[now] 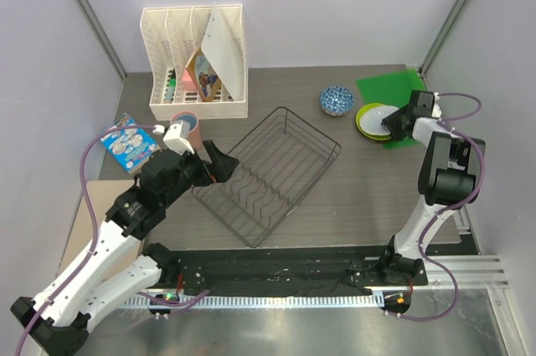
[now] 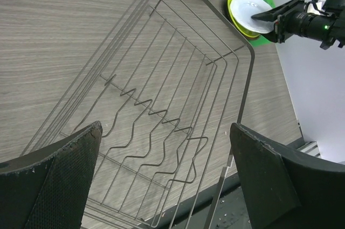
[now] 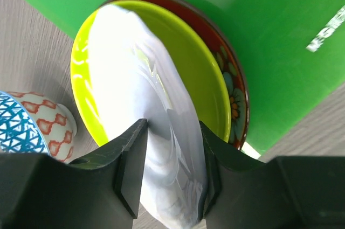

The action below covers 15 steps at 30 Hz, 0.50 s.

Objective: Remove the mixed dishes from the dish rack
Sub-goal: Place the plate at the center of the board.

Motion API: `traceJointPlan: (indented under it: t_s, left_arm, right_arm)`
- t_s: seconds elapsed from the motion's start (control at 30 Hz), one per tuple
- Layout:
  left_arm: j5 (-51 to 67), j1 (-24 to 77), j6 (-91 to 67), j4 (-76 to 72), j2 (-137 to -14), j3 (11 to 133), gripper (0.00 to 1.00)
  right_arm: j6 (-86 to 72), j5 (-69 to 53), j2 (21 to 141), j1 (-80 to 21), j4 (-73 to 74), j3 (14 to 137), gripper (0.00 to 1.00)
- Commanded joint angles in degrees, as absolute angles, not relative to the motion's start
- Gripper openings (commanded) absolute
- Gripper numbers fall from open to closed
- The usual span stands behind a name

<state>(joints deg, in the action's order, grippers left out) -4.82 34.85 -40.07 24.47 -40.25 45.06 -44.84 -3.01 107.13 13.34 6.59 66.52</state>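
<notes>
The black wire dish rack (image 1: 268,172) (image 2: 161,78) lies at mid-table with no dishes in it. My left gripper (image 1: 219,162) (image 2: 164,132) hangs open over its left end. At the far right my right gripper (image 1: 388,124) (image 3: 172,132) has the rim of a white plate (image 1: 377,115) (image 3: 129,78) between its jaws, which are opening and no longer grip it. That plate leans tilted on a green-rimmed plate (image 3: 199,62), which sits on a red patterned plate (image 3: 234,83). The small blue bowl (image 1: 336,100) (image 3: 21,126) stands just left of the stack. A pink cup (image 1: 186,123) is behind my left wrist.
The plates rest on a green mat (image 1: 389,86) in the back right corner. A white slotted file organizer (image 1: 197,63) holding flat items stands at the back left. A blue package (image 1: 130,142) lies by the left wall.
</notes>
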Motion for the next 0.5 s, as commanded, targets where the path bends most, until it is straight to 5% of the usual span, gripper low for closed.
traceJointPlan:
  t_s: [0.0, 0.47]
  left_arm:
    - [-3.43, 34.80, -40.34, 20.39, -41.57, 45.17, 1.00]
    - [-0.88, 34.72, -40.87, 20.04, -43.33, 45.44, 1.00]
  right_arm:
    - [-39.57, 4.28, 106.08, 13.09, 12.73, 72.94, 0.45]
    - [-34.72, 13.54, 102.48, 13.10, 22.50, 75.85, 0.48]
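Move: The right hand has the white plate's near-right rim between its parting fingers; the plate's middle lies about 4 cm left and 3 cm ahead, roughly 1 cm lower. Beneath it, the yellow plate is some 6 cm left, 3 cm ahead and 3 cm down, with the blue bowl about 18 cm left and 9 cm ahead. From the left hand, the white plate is roughly 27 cm ahead, 47 cm right and 21 cm down. The right hand comes free of the white plate's rim, moving right about 4 cm, then back, rolling and tipping down. ##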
